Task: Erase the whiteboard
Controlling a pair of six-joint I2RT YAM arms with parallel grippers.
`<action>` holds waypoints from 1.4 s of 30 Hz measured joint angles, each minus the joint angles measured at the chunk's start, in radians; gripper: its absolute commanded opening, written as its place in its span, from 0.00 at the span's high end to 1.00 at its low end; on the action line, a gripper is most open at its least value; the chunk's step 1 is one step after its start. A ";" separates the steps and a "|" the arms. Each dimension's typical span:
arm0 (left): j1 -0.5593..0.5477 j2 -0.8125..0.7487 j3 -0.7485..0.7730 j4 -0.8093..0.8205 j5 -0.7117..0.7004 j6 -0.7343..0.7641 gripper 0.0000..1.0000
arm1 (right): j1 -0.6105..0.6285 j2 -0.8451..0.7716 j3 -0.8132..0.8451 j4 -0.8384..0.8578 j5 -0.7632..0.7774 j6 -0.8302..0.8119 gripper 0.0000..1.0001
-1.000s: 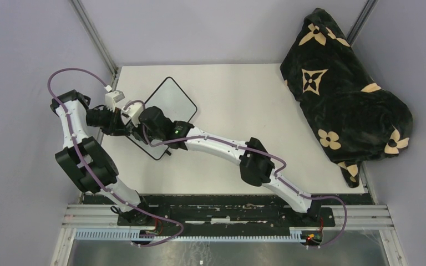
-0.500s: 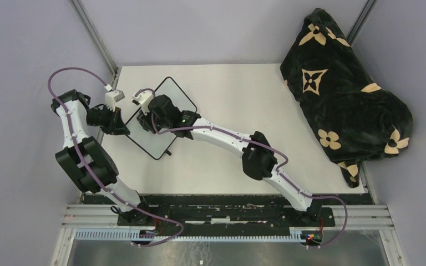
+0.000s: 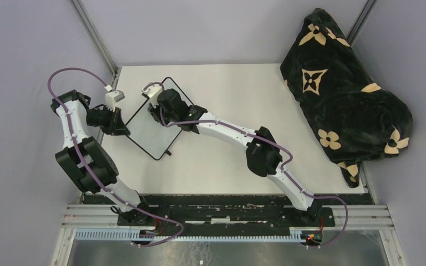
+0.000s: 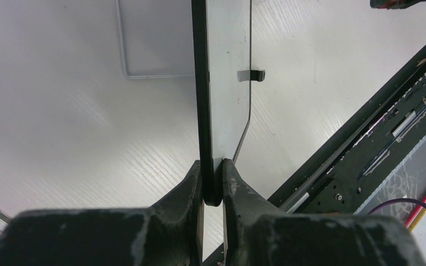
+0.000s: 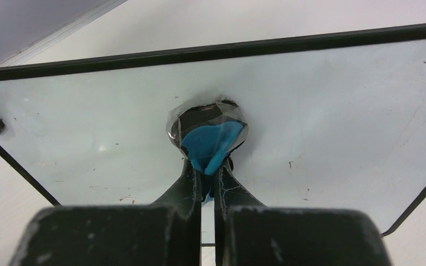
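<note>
The whiteboard (image 3: 144,132) lies slanted at the table's left, black-framed with a wiped white face. My left gripper (image 3: 122,129) is shut on its left edge; the left wrist view shows the jaws pinching the black frame (image 4: 213,185) with the whiteboard (image 4: 230,83) seen edge-on and a black tab (image 4: 251,74) on it. My right gripper (image 3: 158,112) sits over the board's far half, shut on a blue wiper (image 5: 211,144) pressed against the whiteboard (image 5: 333,111). A few faint red specks (image 5: 125,198) show near the lower left of the right wrist view.
A black blanket with tan flower marks (image 3: 344,94) is heaped at the right back corner. A black base rail (image 3: 227,213) runs along the near edge, also the rail (image 4: 377,138) in the left wrist view. Grey walls close in the left and the back.
My right gripper has slid with the blue wiper from the board's near left part toward its far end. The left gripper and the board have stayed put.
</note>
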 measured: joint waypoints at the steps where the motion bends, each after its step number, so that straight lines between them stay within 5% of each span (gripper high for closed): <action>1: 0.000 0.000 0.000 -0.001 0.000 0.000 0.97 | 0.006 -0.003 -0.006 0.005 0.007 -0.004 0.99; 19: 0.005 0.000 0.000 -0.015 -0.006 0.001 0.97 | 0.151 -0.014 -0.098 -0.002 0.015 -0.003 0.99; 29: 0.005 0.000 0.000 -0.006 -0.008 0.001 0.97 | 0.135 -0.016 -0.135 0.042 0.009 -0.001 1.00; 42: 0.002 0.000 0.000 -0.014 0.004 0.000 0.97 | -0.005 -0.117 -0.418 0.060 0.060 -0.007 0.99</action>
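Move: The right hand, holding the eraser against the whiteboard, has the middle of the lower edge about 5 cm back, 8 cm right and 12 cm below; the board's middle is roughly 2 cm back, 4 cm right and 5 cm below. The black foot nearest the base lies about 13 cm back, 5 cm right and 15 cm below. From the left hand, gripping the board's left side, the lower edge's middle is some 17 cm right, 1 cm back and 9 cm below. The right hand wipes back about 9 cm, slightly left and down, then right, forward and down towards the lower edge. ##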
